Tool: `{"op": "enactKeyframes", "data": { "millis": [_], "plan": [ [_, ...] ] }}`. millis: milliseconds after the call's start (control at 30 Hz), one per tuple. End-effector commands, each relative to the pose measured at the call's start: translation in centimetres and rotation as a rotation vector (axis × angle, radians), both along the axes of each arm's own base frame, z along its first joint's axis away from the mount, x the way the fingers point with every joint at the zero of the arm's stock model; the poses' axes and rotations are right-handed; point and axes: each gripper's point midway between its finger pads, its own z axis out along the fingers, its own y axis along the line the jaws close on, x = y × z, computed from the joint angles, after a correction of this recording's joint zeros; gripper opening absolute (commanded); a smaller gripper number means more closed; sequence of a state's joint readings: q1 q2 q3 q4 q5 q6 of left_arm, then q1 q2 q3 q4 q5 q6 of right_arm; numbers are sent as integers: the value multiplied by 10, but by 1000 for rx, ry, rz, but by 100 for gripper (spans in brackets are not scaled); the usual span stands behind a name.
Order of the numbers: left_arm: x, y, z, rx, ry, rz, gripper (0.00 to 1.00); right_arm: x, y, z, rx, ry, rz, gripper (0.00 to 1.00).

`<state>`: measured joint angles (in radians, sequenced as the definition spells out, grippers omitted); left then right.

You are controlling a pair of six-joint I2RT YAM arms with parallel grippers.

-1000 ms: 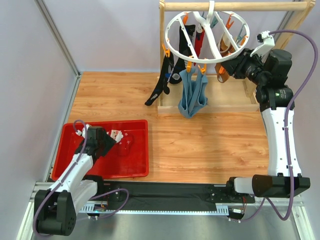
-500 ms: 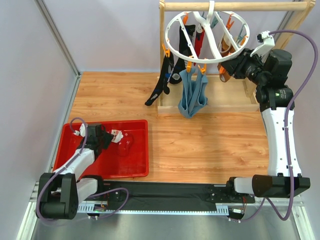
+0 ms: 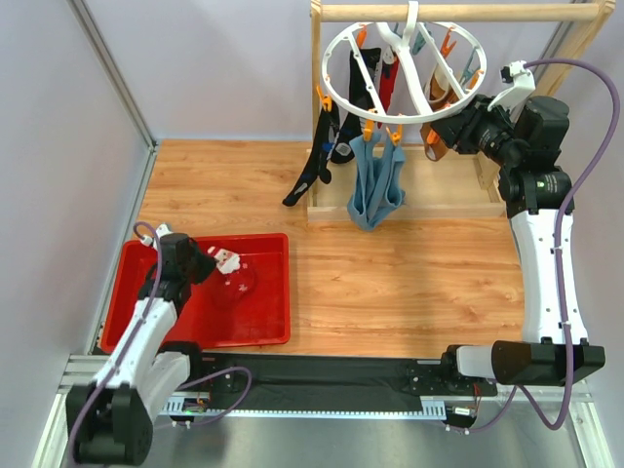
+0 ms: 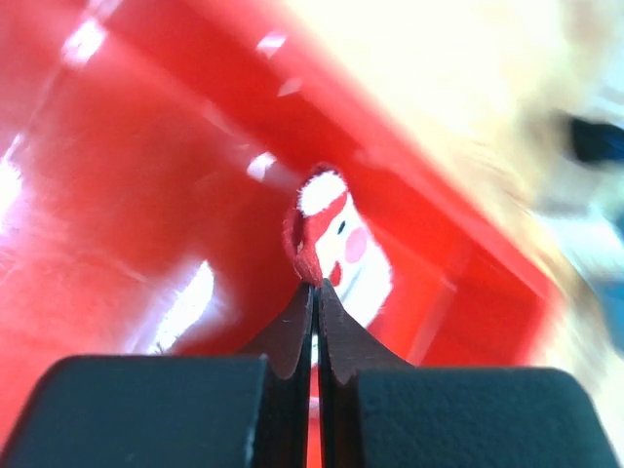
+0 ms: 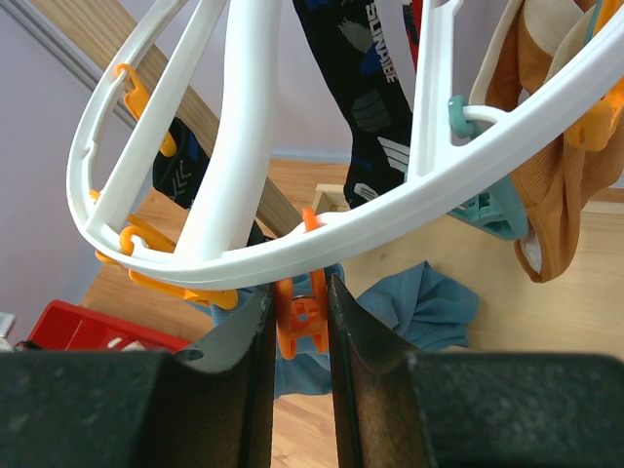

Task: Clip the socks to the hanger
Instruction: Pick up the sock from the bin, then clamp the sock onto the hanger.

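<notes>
The white ring hanger hangs from a wooden rack bar at the back, with several dark socks clipped to it. My right gripper is at the ring's right rim. In the right wrist view it is shut on an orange clip just below the rim. The red Christmas sock lies in the red tray at the front left. My left gripper is shut on the sock's edge; in the left wrist view the sock sticks out past the closed fingertips.
The pale wooden rack frame stands on a base board at the back. A blue cloth and a brown sock also hang from the ring. Grey walls close in the left and back sides.
My left arm has swung back and to the left over the tray, keeping hold of the red sock's edge. The right arm and the hanger have not moved.
</notes>
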<state>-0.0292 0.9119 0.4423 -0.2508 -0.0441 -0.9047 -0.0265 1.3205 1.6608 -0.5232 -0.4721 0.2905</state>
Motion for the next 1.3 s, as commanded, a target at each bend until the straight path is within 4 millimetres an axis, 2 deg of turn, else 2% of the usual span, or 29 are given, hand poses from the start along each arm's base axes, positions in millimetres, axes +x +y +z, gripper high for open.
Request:
{"op": "enactKeyframes", "data": {
  "millis": [0, 67, 100, 133, 200, 233, 300, 333, 367, 400, 433, 467, 500, 533, 567, 600, 633, 667, 700, 733, 800, 833, 900, 933, 1000, 1067, 1100, 1167, 1267],
  "plan": [
    [-14, -13, 66, 141, -163, -199, 0, -8, 4, 5, -1, -3, 26, 0],
    [-21, -34, 121, 147, -332, -312, 0, -8, 5, 5, 1, -1, 32, 0],
    [-23, -43, 136, 161, -382, -374, 0, -8, 6, 5, 3, 0, 36, 0],
    [-27, -64, 167, 126, -459, -468, 0, -9, 7, 7, 6, -2, 40, 0],
    [-31, -90, 194, 103, -528, -605, 0, -10, 9, 10, 13, -8, 52, 0],
    [-37, -115, 216, 61, -567, -723, 0, -12, 10, 11, 22, -7, 58, 0],
    [-40, -142, 242, 55, -649, -847, 0, -15, 13, 12, 28, -13, 71, 0],
    [-47, -169, 265, 29, -702, -956, 0, -17, 13, 13, 32, -13, 72, 0],
    [-50, -182, 275, 39, -737, -1017, 0, -18, 13, 14, 35, -14, 75, 0],
    [-57, -193, 305, 37, -811, -1068, 0, -18, 14, 13, 35, -10, 80, 0],
    [-61, -219, 307, 11, -808, -1170, 0, -20, 14, 14, 36, -10, 81, 0],
    [-62, -230, 314, 24, -832, -1221, 0, -20, 15, 15, 39, -11, 84, 0],
    [-67, -238, 346, 25, -903, -1254, 0, -21, 16, 16, 42, -11, 88, 0],
    [-64, -259, 338, 11, -867, -1328, 0, -22, 16, 18, 48, -13, 91, 0],
    [-63, -269, 346, 8, -888, -1360, 0, -22, 17, 17, 53, -6, 96, 0],
    [-66, -276, 371, -9, -949, -1387, 0, -24, 19, 19, 60, -7, 108, 0],
    [-60, -294, 367, -44, -940, -1448, 0, -25, 21, 22, 67, -12, 115, 0],
    [-58, -303, 370, -65, -941, -1467, 0, -27, 22, 25, 79, -15, 123, 0],
    [-56, -307, 390, -72, -986, -1471, 0, -28, 25, 26, 85, -18, 141, 0],
    [-45, -323, 376, -91, -934, -1503, 0, -30, 26, 28, 92, -20, 148, 0],
    [-39, -337, 382, -121, -947, -1530, 0, -33, 30, 32, 113, -23, 171, 0],
    [-30, -350, 371, -147, -931, -1555, 0, -34, 32, 34, 125, -22, 180, 0],
    [-26, -362, 372, -200, -929, -1575, 0, -41, 37, 41, 151, -42, 210, 0],
    [-20, -374, 364, -212, -925, -1581, 0, -43, 39, 44, 158, -50, 220, 0],
    [-16, -383, 369, -232, -935, -1582, 0, -48, 42, 50, 168, -67, 244, 0],
    [-10, -397, 360, -258, -906, -1601, 0, -50, 44, 53, 176, -69, 258, 0],
    [-9, -401, 366, -264, -920, -1602, 0, -50, 44, 53, 176, -68, 260, 0],
    [-2, -410, 359, -287, -894, -1600, 0, -52, 45, 53, 177, -71, 271, 0],
    [4, -417, 362, -310, -903, -1593, 0, -51, 47, 47, 180, -62, 281, 0]
  ]
}}
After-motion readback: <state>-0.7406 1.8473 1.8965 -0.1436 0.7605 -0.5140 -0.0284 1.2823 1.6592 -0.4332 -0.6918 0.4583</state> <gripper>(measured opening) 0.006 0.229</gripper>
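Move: The left hand already pinches the red Santa sock; the orange clip on the hanger rim that it is bound for lies about 48 cm to its right, 11 cm ahead and 34 cm higher. The hanging blue socks are some 37 cm right, 11 cm ahead and 22 cm up; the black sock about 26 cm right, 20 cm ahead, equally high. The right hand holds that clip in its fingertips, the Santa sock some 45 cm to its left, 9 cm back and 37 cm below. Left swings the pinched sock about 40 cm right, 30 up, clockwise, towards the clip the right raises leftward. ##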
